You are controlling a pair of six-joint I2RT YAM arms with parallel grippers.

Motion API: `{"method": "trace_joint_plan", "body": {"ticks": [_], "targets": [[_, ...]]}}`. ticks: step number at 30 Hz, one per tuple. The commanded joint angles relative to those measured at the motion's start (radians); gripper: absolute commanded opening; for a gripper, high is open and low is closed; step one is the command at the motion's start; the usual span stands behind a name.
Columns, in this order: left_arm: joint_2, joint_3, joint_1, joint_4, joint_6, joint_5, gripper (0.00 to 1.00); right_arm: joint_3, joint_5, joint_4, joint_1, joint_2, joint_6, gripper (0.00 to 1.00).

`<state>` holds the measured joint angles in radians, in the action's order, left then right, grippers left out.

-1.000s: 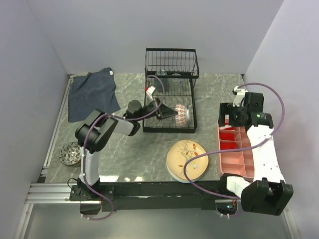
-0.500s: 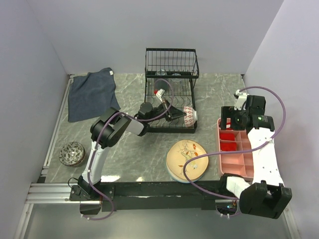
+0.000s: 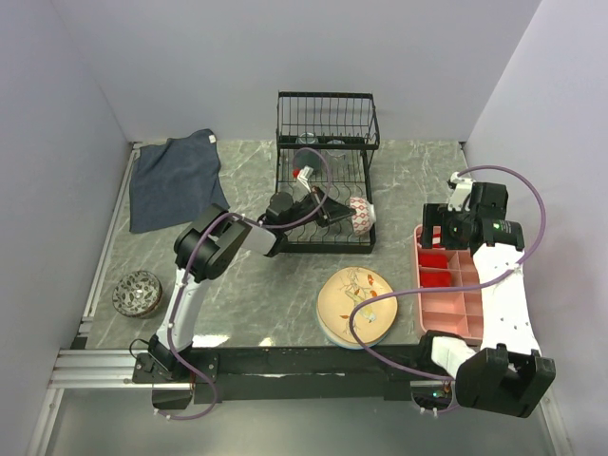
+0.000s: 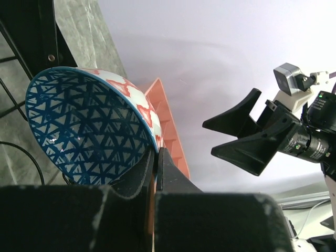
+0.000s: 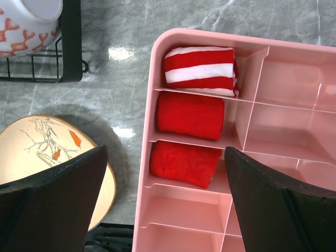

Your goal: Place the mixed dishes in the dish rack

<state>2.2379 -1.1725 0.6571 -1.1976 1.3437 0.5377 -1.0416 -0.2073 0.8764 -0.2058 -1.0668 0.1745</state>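
Observation:
My left gripper point(image 3: 334, 217) point(image 4: 156, 152) is shut on the rim of a small bowl point(image 3: 360, 215) point(image 4: 84, 126). The bowl has blue triangles inside and red-and-white marks outside, and it is tipped on its side at the right end of the black wire dish rack point(image 3: 327, 116). Its outside shows at the top left of the right wrist view, the bowl point(image 5: 26, 21) beside the rack's edge point(image 5: 71, 42). The peach bird plate point(image 3: 355, 305) point(image 5: 47, 152) lies flat in front of the rack. Another patterned bowl point(image 3: 136, 293) sits far left. My right gripper point(image 3: 443, 228) point(image 5: 165, 173) hangs open over the pink tray.
The pink compartmented tray point(image 3: 472, 318) point(image 5: 278, 131) lies at the right with red rolled cloths point(image 5: 191, 115) in its back left cells. A dark blue cloth point(image 3: 176, 179) lies at the back left. Walls close in on three sides. Small items sit in the rack's raised back section point(image 3: 321, 142).
My left gripper has carried the bowl slightly rightward at the right end of the rack. The right arm shifted slightly and stays open over the tray.

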Motion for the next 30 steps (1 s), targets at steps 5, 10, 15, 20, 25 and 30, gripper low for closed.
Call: {"method": "trace_joint_plan", "body": {"ticks": [5, 10, 15, 20, 25, 30], "targets": [[-0.067, 0.02, -0.013, 0.027, -0.083, 0.031, 0.01, 0.006, -0.02, -0.019, -0.014, 0.03, -0.003, 1.0], [-0.08, 0.016, -0.019, 0.098, -0.147, 0.079, 0.01, 0.035, -0.038, -0.028, -0.017, 0.048, -0.013, 1.0], [-0.103, 0.039, -0.039, 0.142, -0.198, 0.106, 0.01, 0.049, -0.047, -0.037, -0.018, 0.064, -0.018, 1.0], [-0.142, 0.017, -0.03, 0.242, -0.316, 0.119, 0.48, 0.078, -0.064, -0.043, -0.018, 0.087, -0.029, 1.0], [-0.207, -0.047, -0.036, 0.415, -0.423, 0.107, 0.61, 0.086, -0.084, -0.054, -0.02, 0.103, -0.044, 1.0], [-0.392, -0.01, -0.089, 0.745, -0.575, 0.114, 0.62, 0.066, -0.116, -0.063, -0.02, 0.108, -0.046, 1.0]]}}
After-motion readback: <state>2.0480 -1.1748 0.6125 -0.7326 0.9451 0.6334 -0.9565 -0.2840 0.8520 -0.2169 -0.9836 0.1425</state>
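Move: The left hand holds the bowl on its side by the rim; the spot for it, in the rack's near right corner, lies some 4 cm to the right, 1 cm back and 4 cm below. The plates are about 22 cm back and 1 cm right, the cup roughly 13 cm ahead and 11 cm left. From the right hand that spot is about 6 cm ahead, 19 cm left and 7 cm lower. The left hand lowers the bowl about 2.5 cm, opens to release the rim, then rises and eases left. ##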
